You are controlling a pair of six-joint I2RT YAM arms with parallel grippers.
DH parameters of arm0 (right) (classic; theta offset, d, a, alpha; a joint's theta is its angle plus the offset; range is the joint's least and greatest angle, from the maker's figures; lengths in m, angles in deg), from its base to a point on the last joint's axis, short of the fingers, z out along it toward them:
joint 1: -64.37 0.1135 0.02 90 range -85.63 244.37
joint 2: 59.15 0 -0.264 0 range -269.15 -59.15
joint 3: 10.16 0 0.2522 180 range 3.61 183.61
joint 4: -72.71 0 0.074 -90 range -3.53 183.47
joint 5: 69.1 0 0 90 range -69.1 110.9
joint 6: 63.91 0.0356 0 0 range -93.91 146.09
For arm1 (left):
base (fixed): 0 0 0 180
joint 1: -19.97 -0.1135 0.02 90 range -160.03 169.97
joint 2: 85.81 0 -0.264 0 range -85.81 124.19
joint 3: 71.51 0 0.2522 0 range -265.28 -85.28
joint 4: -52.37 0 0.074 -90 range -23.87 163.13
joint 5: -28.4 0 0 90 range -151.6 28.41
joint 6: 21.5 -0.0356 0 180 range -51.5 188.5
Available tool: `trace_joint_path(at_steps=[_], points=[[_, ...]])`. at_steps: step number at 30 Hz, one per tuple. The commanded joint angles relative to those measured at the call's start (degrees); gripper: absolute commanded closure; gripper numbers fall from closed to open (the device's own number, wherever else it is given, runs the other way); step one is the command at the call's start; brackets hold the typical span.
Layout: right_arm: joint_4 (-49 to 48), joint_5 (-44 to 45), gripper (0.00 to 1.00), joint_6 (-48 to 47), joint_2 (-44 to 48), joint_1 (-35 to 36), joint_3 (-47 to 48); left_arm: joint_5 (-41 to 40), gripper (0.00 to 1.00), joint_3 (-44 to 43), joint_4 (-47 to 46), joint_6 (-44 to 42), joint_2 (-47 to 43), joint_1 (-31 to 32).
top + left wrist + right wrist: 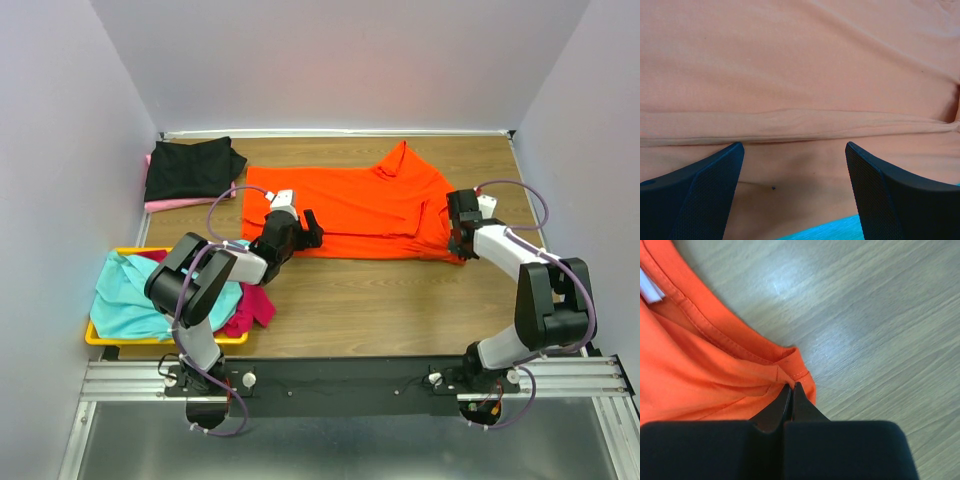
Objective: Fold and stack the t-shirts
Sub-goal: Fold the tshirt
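Note:
The bright orange t-shirt (350, 205) lies spread across the middle of the wooden table, neck opening toward the right. My left gripper (311, 229) hovers over its near-left edge, open; in the left wrist view both fingers stand wide apart (794, 146) above a long fold in the orange cloth (800, 75). My right gripper (462, 250) is at the shirt's near-right corner. There its jaws are shut (791, 386), pinching a small tuck of orange t-shirt (700, 370) beside a stitched hem.
A black t-shirt (190, 168) rests on a pale pink one (165, 205) at the back left. A yellow tray (100, 335) at the near left holds a teal t-shirt (130, 295) and a magenta one (255, 305). Bare wood (880, 315) lies right of the orange shirt.

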Motion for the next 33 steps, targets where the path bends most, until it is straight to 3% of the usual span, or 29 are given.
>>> trace_joint_path(at_steps=[1,11,16,20,26,30,33], points=[[2.4,5.4,0.99,-1.0,-0.8,-0.8,3.0,-2.4,0.09,0.7,1.5,-1.5,1.4,-0.9],[5.1,10.1,0.88,-3.0,-2.6,-0.8,6.2,-2.9,0.09,1.2,1.8,-1.8,0.3,-0.9],[7.5,15.3,0.73,-0.3,-3.6,-0.8,6.9,-3.5,0.09,1.7,2.3,-1.9,-0.4,-1.0],[7.8,16.0,0.48,0.4,-2.9,-0.7,6.9,-3.4,0.09,1.7,2.3,-1.8,-0.8,-1.0],[7.0,8.7,0.32,0.6,1.1,-0.8,5.6,-2.2,0.09,1.7,2.5,-1.5,-1.4,-1.0],[3.9,-3.1,0.27,0.0,6.7,-0.8,2.3,-2.0,0.09,1.8,2.4,-1.5,-1.8,-1.0],[3.5,-5.9,0.25,1.0,8.5,-0.8,0.7,-1.9,0.09,1.9,2.4,-1.5,-2.2,-1.0]])
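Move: The right fingers are shut on the orange t-shirt's near right corner, which lies right at the fingertips, only about 1 cm below the hand point. From there the t-shirt's middle is roughly 26 cm to the left and 10 cm farther out. The far sleeve sits about 14 cm to the left and 22 cm ahead. From the left hand, open over the cloth, that corner is some 33 cm to the right and 5 cm back. Still pinching the corner, the right hand draws it forward and up about 2 cm, then shifts some 3 cm to the right and slightly back while the fingers spread and the wrist rolls about 10 degrees, left side dipping. Having let go of the cloth, it rolls back level, swings a little left and lifts clear with the fingers wide open. ##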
